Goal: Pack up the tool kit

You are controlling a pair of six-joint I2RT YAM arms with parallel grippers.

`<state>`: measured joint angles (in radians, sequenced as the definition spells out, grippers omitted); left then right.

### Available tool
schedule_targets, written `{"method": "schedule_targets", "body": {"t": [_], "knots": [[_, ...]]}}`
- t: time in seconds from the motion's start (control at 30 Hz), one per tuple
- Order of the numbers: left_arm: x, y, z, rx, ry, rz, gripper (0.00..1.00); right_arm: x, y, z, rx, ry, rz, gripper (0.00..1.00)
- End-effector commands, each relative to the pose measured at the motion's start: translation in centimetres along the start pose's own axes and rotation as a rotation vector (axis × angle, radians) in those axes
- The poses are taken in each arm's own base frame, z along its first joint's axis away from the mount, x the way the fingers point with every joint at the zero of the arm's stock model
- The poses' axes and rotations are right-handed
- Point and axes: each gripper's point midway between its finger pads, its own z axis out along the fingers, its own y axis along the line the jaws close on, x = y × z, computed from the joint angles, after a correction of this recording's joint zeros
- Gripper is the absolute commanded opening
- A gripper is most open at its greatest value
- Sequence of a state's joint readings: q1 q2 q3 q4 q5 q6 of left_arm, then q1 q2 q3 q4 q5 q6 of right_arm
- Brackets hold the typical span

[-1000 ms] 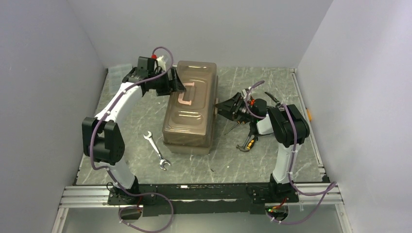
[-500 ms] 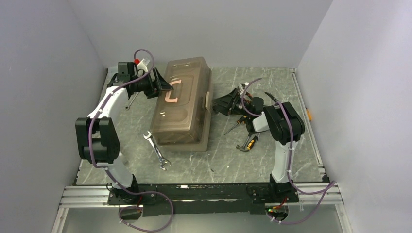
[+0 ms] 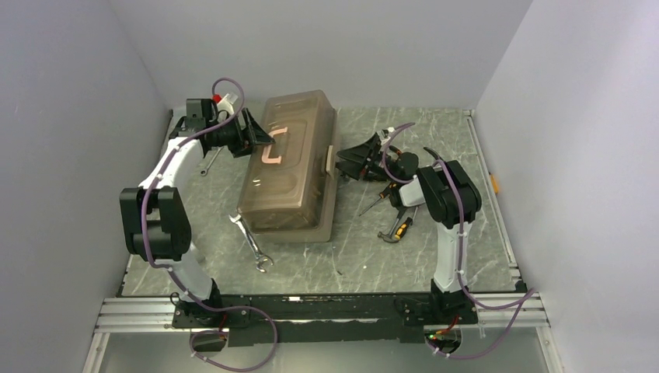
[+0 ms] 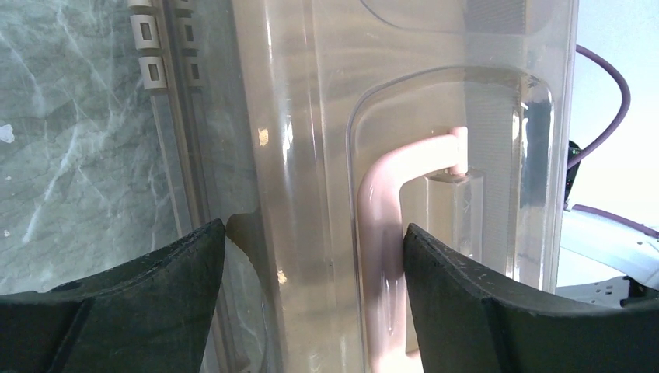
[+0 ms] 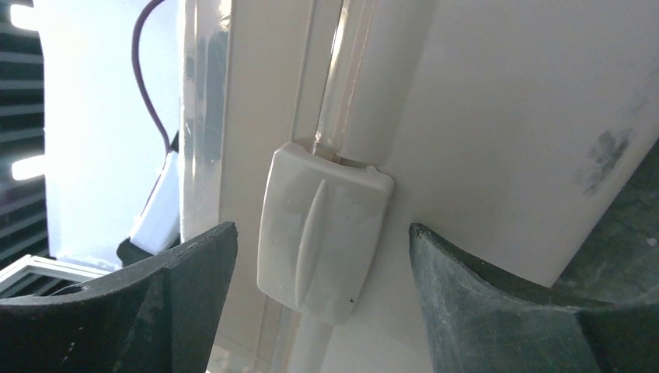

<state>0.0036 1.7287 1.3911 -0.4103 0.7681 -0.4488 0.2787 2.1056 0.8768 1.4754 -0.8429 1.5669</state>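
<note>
The tan-brown toolbox point(image 3: 294, 183) lies closed and skewed mid-table, its pink handle point(image 3: 273, 146) flat on the smoky lid point(image 4: 311, 93). My left gripper point(image 3: 264, 141) point(image 4: 315, 233) is open over the lid's left side. Its jaws straddle the lid edge and the pink handle point(image 4: 381, 233), and the right finger touches the handle. My right gripper point(image 3: 342, 162) point(image 5: 322, 241) is open at the box's right side, with the cream latch point(image 5: 320, 217) between its jaws and a gap on each side. A steel wrench point(image 3: 250, 241) lies in front of the box.
A hammer with an orange-black grip point(image 3: 395, 229) and a screwdriver point(image 3: 374, 202) lie under my right arm. A smaller wrench point(image 3: 208, 162) lies left of the box. Grey walls close in both sides and the back.
The toolbox has slid and turned to the left along with my left gripper. My right gripper has followed it to the latch, its jaws slightly narrower.
</note>
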Motion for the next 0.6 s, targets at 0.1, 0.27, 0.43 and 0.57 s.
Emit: {"method": "schedule_targets", "body": {"t": [0.1,0.27,0.43,0.57], "knots": [[5.5,5.5,1.7,-0.14,0.176,-0.113,0.8,3.1,5.7,2.5,-0.223,0.101,-0.127,0.78],[5.6,5.5,1.9,-0.129,0.182,-0.116,0.81,4.2,7.4,3.6,-0.264,0.143,-0.114,0.73],[5.6,5.5,1.9,-0.13,0.181,-0.115,0.81,5.1,8.7,3.9,-0.286,0.164,-0.1,0.69],[5.4,5.2,1.8,-0.126,0.172,-0.109,0.81,5.3,8.9,3.7,-0.279,0.169,-0.065,0.58]]}}
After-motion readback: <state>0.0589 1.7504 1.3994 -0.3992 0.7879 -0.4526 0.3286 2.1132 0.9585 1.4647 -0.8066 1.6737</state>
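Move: The toolbox, already leaning left, has its front latch facing the right fingers, about 2 cm to that hand's left, level and straight out from its fingertips. Its pink handle lies some 3 cm right of the left hand and 1 cm below. From the right hand, the big wrench is about 20 cm left, 20 cm back and 13 cm below; the nearest screwdriver is 10 cm back, 11 cm right, also 13 cm below. The toolbox is tipped further left between both hands: the right hand goes up some 2.5 cm and left about 2 cm along with the latch side, its fingers closing partway around the latch until the lower one meets the latch's lower edge. The left hand, fingers still wide open astride the lid's left edge beside the handle, eases left about 2 cm and, late on, 1 cm forward. ##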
